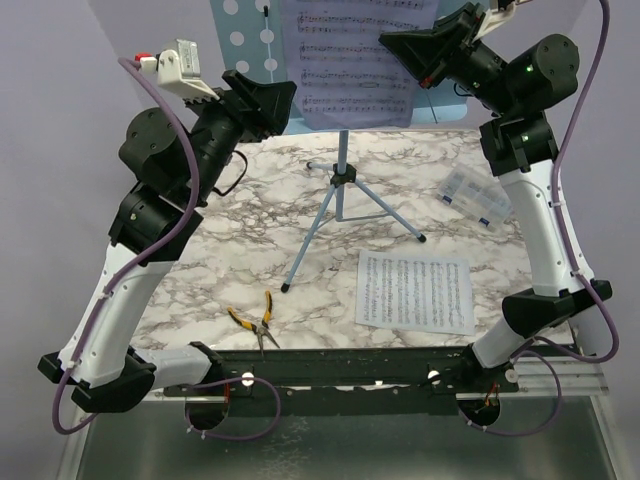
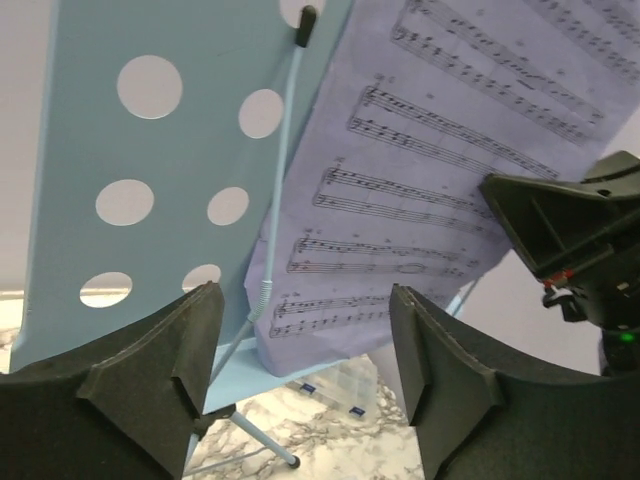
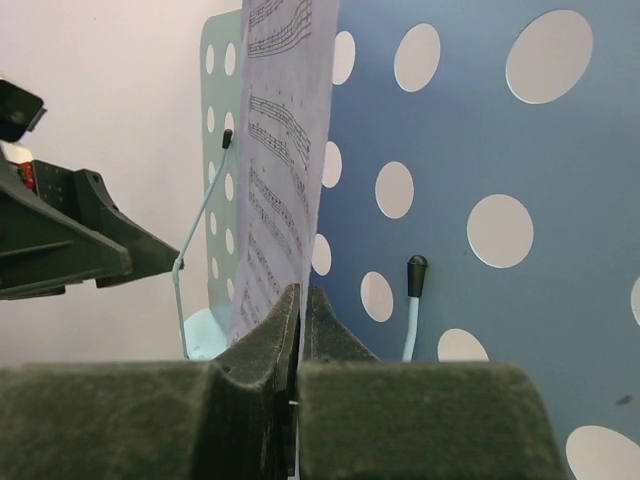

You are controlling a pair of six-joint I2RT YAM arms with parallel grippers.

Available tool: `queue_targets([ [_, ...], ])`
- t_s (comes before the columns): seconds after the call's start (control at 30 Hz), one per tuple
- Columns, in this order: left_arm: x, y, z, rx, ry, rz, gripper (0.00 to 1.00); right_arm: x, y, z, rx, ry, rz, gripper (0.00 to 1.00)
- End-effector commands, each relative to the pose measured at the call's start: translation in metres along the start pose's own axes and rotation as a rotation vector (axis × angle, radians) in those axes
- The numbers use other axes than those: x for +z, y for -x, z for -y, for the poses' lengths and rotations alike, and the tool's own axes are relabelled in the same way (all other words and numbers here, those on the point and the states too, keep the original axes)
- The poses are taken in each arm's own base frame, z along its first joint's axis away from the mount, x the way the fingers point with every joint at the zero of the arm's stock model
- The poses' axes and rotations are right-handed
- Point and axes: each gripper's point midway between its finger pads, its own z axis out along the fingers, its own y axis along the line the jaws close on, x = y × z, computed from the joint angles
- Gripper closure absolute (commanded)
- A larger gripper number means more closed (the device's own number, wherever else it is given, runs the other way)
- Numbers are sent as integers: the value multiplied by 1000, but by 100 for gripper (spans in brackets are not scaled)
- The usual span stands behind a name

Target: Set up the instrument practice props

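The light blue perforated music stand point(image 1: 247, 38) stands on its tripod at the back of the marble table. A pale printed sheet of music point(image 1: 350, 70) rests against its desk. My right gripper point(image 1: 405, 55) is shut on that sheet's right edge; in the right wrist view the paper point(image 3: 280, 150) runs between the closed fingertips point(image 3: 300, 295), in front of the desk point(image 3: 470, 200). Raised level with the desk's left side, my left gripper point(image 1: 272, 100) is open. Its fingers point(image 2: 150, 370) frame the sheet's lower corner point(image 2: 420, 200) and the desk point(image 2: 180, 150) without touching them.
A second sheet of music point(image 1: 415, 292) lies flat at the front right of the table point(image 1: 210, 260). Yellow-handled pliers point(image 1: 255, 322) lie near the front edge. A clear plastic box point(image 1: 475, 197) sits at the right. The tripod legs point(image 1: 340, 215) spread across the middle.
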Motion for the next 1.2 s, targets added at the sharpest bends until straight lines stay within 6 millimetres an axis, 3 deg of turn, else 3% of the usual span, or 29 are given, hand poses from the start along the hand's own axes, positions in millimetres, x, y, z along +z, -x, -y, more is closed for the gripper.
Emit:
queue_targets([
  [0.0, 8, 16, -13, 30, 80, 69, 31, 1, 18, -10, -61, 49, 43, 99],
  [0.33, 27, 12, -15, 80, 75, 90, 55, 4, 14, -2, -60, 32, 38, 99],
  [0.67, 33, 12, -8, 106, 6, 144, 77, 10, 10, 8, -58, 18, 42, 99],
  [1.0, 38, 11, -11, 131, 11, 158, 79, 13, 13, 8, -60, 32, 60, 99],
  [1.17, 38, 13, -7, 145, -13, 170, 100, 15, 11, 11, -58, 26, 58, 99],
])
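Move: The thin page-holder rod on the left side of the music stand is about 4 cm ahead of the left hand, 1 cm to its right and at its height. From this hand, the middle of the sheet is some 11 cm to the right, 5 cm ahead and 3 cm higher, with the stand's desk behind it, its middle about 14 cm right and 8 cm ahead. The right hand already holds the sheet's right edge; for it the desk's middle lies roughly 7 cm left and 5 cm ahead, and the right-hand rod about 5 cm ahead, level sideways and 5 cm lower. The left fingertips pinch the left page-holder rod about halfway up: the hand goes forward some 4 cm, mostly early on, while the open fingers close almost fully around the rod, the hand tipping up and turning counter-clockwise by about 5 degrees each. The right hand keeps its grip on the sheet's edge, easing about 1 cm forward and 1 cm up. ##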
